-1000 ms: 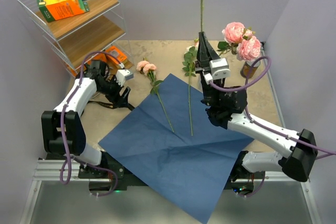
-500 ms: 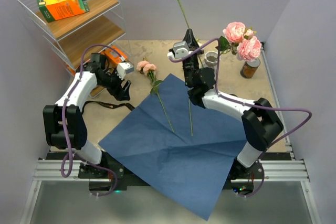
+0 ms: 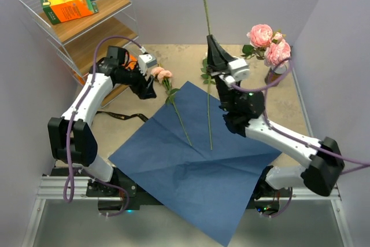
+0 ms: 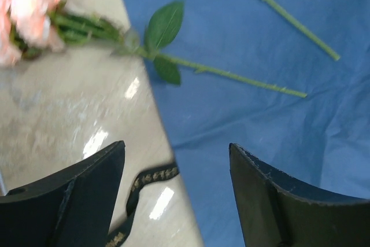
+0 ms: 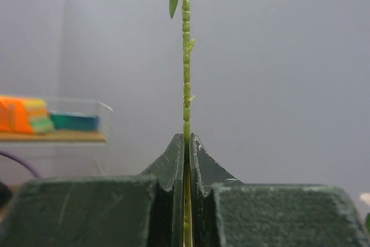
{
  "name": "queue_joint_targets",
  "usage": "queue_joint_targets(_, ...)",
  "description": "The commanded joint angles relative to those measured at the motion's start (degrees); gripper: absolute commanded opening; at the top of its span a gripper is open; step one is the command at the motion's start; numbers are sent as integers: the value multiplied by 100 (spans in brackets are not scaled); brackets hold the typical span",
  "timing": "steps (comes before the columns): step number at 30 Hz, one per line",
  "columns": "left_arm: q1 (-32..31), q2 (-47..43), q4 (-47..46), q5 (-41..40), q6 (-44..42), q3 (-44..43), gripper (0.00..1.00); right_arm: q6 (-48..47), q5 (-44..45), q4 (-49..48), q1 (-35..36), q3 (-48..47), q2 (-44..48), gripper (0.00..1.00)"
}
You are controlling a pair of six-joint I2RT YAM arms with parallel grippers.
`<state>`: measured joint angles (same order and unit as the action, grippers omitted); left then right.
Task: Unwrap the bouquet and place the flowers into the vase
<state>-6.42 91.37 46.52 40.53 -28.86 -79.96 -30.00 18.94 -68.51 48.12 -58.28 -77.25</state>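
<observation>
The blue paper (image 3: pixel 196 160) lies unfolded and flat, so the bouquet is loose. My right gripper (image 3: pixel 211 43) points up at a slant, shut on the thin green stem (image 3: pixel 204 10) of one of the flowers; its bloom is cut off at the top. The right wrist view shows that stem (image 5: pixel 186 56) pinched in the gripper (image 5: pixel 187 138). A pink rose (image 3: pixel 161 74) lies at the paper's far left edge with its stem on the paper. A second stem (image 3: pixel 209 114) lies beside it. My left gripper (image 3: pixel 148 89) hovers open just left of the rose (image 4: pixel 29 15). The vase is hidden behind my right arm.
The black ribbon (image 3: pixel 118 115) lies on the table left of the paper. Pink roses (image 3: pixel 263 34) stand at the back right, above a small brown jar (image 3: pixel 274 77). A wire shelf rack (image 3: pixel 81 21) with an orange box (image 3: pixel 68 4) fills the back left corner.
My left gripper has moved away from the ribbon toward the pink rose's bloom. My right arm has swung about, keeping the held stem slanting up.
</observation>
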Motion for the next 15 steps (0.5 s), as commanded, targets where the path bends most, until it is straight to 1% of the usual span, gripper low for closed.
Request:
queue_joint_targets(1,-369,-217,-608,183,968,-633,77,2083,-899,934,119,36,754,0)
queue_joint_targets(3,-404,-103,-662,236,1154,-1071,77,2610,-1356,1460,136,-7,861,0)
queue_joint_targets(4,-422,-24,-723,244,1372,-1222,77,2718,-1462,1698,145,-60,878,0)
queue_joint_targets(7,-518,30,-767,376,1620,-1749,77,3139,-1744,2350,207,-192,958,0)
queue_joint_targets(8,-545,21,-767,420,1655,-1960,77,3193,-1762,2438,285,-192,958,0)
queue_joint_targets(11,-624,-58,-785,438,1761,-2198,78,3202,-1762,2825,426,-228,870,0)
queue_joint_targets(15,-659,-111,-1057,359,2068,-2313,78,3193,-1780,2984,584,-227,712,0)
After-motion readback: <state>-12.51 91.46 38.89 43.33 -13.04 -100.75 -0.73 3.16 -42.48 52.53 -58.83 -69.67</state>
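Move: The upright rose stem pinched in the right gripper stands some 21 cm right of the left hand, about 31 cm above it and a few centimetres nearer the base. The pink rose on the table lies about 9 cm right of the left hand, 6 cm ahead and 18 cm below. From the right hand, the left gripper is 21 cm left, 3 cm ahead and 31 cm below; the vase is 13 cm right, 12 cm ahead, 35 cm below. Right hand swings its rose back, then left, turning counter-clockwise; the open left rises about 15 cm towards it. ##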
